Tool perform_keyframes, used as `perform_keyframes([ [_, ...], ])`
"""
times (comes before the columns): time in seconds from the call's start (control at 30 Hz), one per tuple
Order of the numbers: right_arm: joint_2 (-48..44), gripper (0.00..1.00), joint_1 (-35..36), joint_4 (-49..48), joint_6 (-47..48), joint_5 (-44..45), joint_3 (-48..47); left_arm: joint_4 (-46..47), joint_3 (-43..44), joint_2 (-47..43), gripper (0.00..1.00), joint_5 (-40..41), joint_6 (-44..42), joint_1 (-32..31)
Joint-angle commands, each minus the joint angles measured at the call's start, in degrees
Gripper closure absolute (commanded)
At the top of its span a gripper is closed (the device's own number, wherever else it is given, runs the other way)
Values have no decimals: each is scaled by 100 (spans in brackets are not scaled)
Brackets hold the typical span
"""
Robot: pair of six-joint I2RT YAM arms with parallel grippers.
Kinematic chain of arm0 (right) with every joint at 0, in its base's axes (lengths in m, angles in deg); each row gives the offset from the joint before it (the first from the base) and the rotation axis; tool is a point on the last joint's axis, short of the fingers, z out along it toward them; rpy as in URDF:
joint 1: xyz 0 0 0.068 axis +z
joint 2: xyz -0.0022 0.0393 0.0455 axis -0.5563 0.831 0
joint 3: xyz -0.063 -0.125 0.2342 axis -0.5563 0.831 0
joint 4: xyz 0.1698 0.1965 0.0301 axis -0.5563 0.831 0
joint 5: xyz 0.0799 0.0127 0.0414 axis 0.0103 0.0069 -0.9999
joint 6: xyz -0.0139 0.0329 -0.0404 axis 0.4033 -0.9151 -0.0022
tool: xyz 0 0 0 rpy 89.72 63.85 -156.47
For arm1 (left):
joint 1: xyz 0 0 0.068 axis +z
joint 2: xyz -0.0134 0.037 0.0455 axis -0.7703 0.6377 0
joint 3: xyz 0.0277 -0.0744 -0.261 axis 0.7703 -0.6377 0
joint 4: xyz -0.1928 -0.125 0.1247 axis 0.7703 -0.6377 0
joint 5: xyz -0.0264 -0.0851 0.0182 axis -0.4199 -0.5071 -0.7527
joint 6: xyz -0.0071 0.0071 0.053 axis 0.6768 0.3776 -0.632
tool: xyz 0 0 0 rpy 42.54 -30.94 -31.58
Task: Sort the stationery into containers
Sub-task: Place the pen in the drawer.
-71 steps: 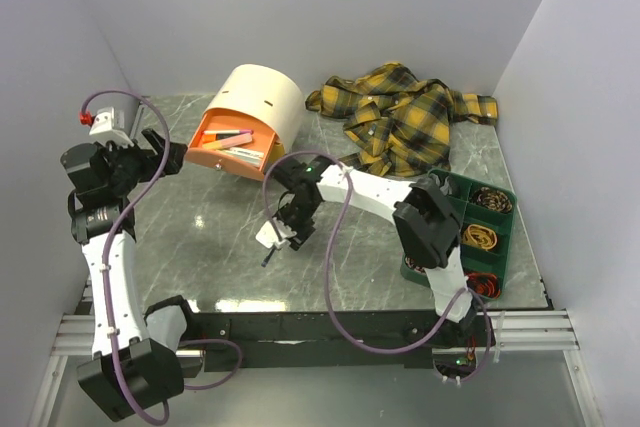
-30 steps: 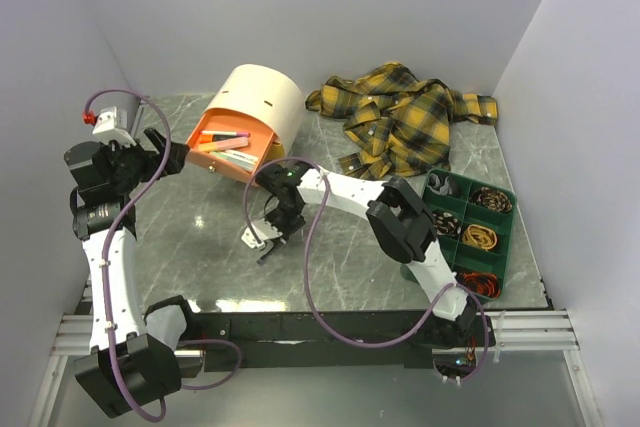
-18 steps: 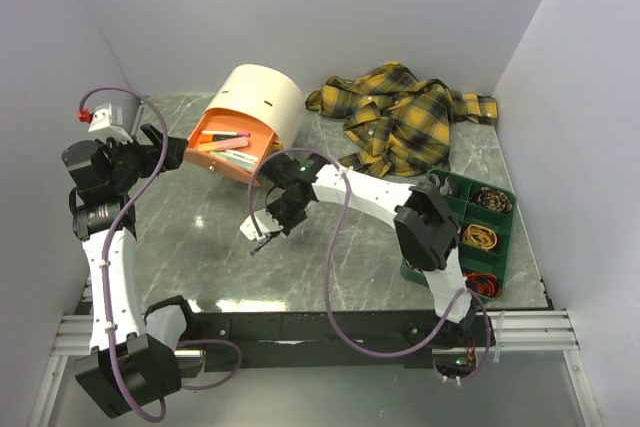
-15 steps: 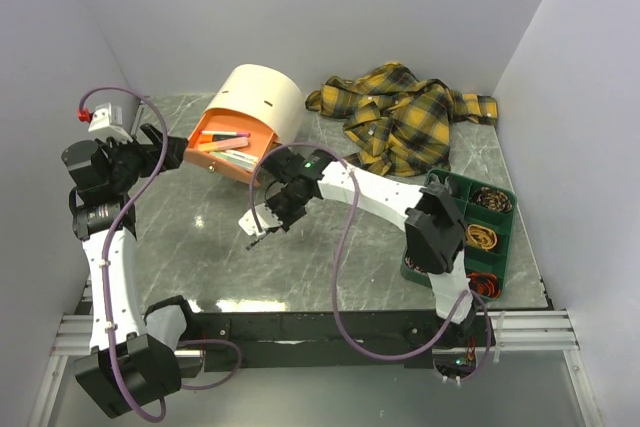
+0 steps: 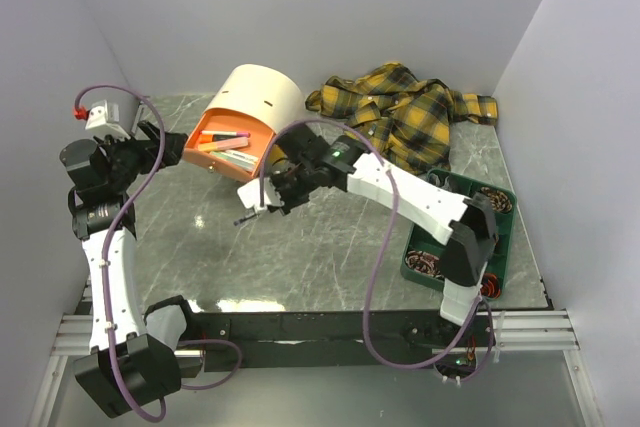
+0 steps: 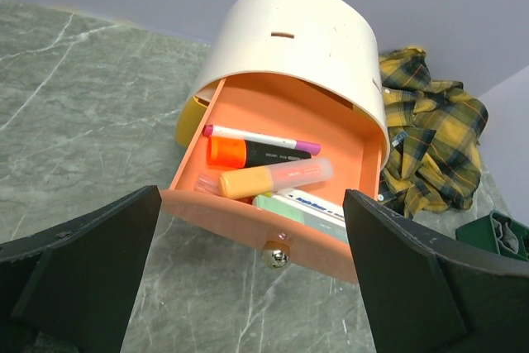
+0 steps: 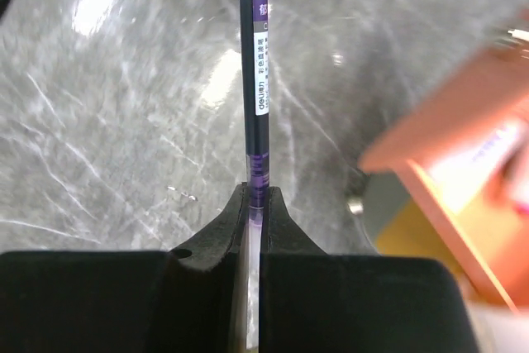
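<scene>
A dark purple pen sticks out forward from my right gripper, which is shut on it, above the table just in front of the drawer box. The cream drum-shaped drawer box has its orange drawer pulled open. In it lie a white pen with pink ends, a black and orange marker, an orange highlighter and a pale green piece. My left gripper is open, facing the drawer's knob, apart from it.
A yellow-and-black plaid shirt lies at the back right. A dark green divided tray with coiled rubber bands sits at the right edge. White walls close in the left, back and right.
My right gripper has carried the pen up off the table, slightly back and leftward toward the open drawer's front. The left gripper has stayed open and nearly still.
</scene>
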Motion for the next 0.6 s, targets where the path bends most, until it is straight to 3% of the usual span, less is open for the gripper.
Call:
perform_keyframes([
  [0.0, -502, 100, -133, -318, -1092, -147, -495, 314, 283, -23, 1, -68, 98, -21],
  [0.33, -607, 100, -335, -870, -2244, 90, -1260, 445, 371, 161, 0, -68, 195, 6],
  [0.57, 76, 100, -564, -1276, -2614, 529, -2093, 288, 477, 197, 1, -15, 90, 15],
])
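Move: The right hand already holds the pen. The open drawer's middle lies about 16 cm ahead of that hand, 8 cm to its left and 10 cm lower; its knob is about 11 cm ahead, 10 cm left and 11 cm below the hand. The cream case is roughly 25 cm ahead, 2 cm left and 11 cm below. From the idle left hand the drawer is some 11 cm ahead, 10 cm right and 20 cm down. Mostly upward, by some 13 cm, and then increasingly forward, about 5 cm in all, the right hand carries the pen up beside the open drawer, closing the forward gap to it while climbing well above its rim. The wrist lifts its fingers from a steep slant towards level and swings clockwise, about 20 degrees each; the shut fingers keep their pinch on the pen. ##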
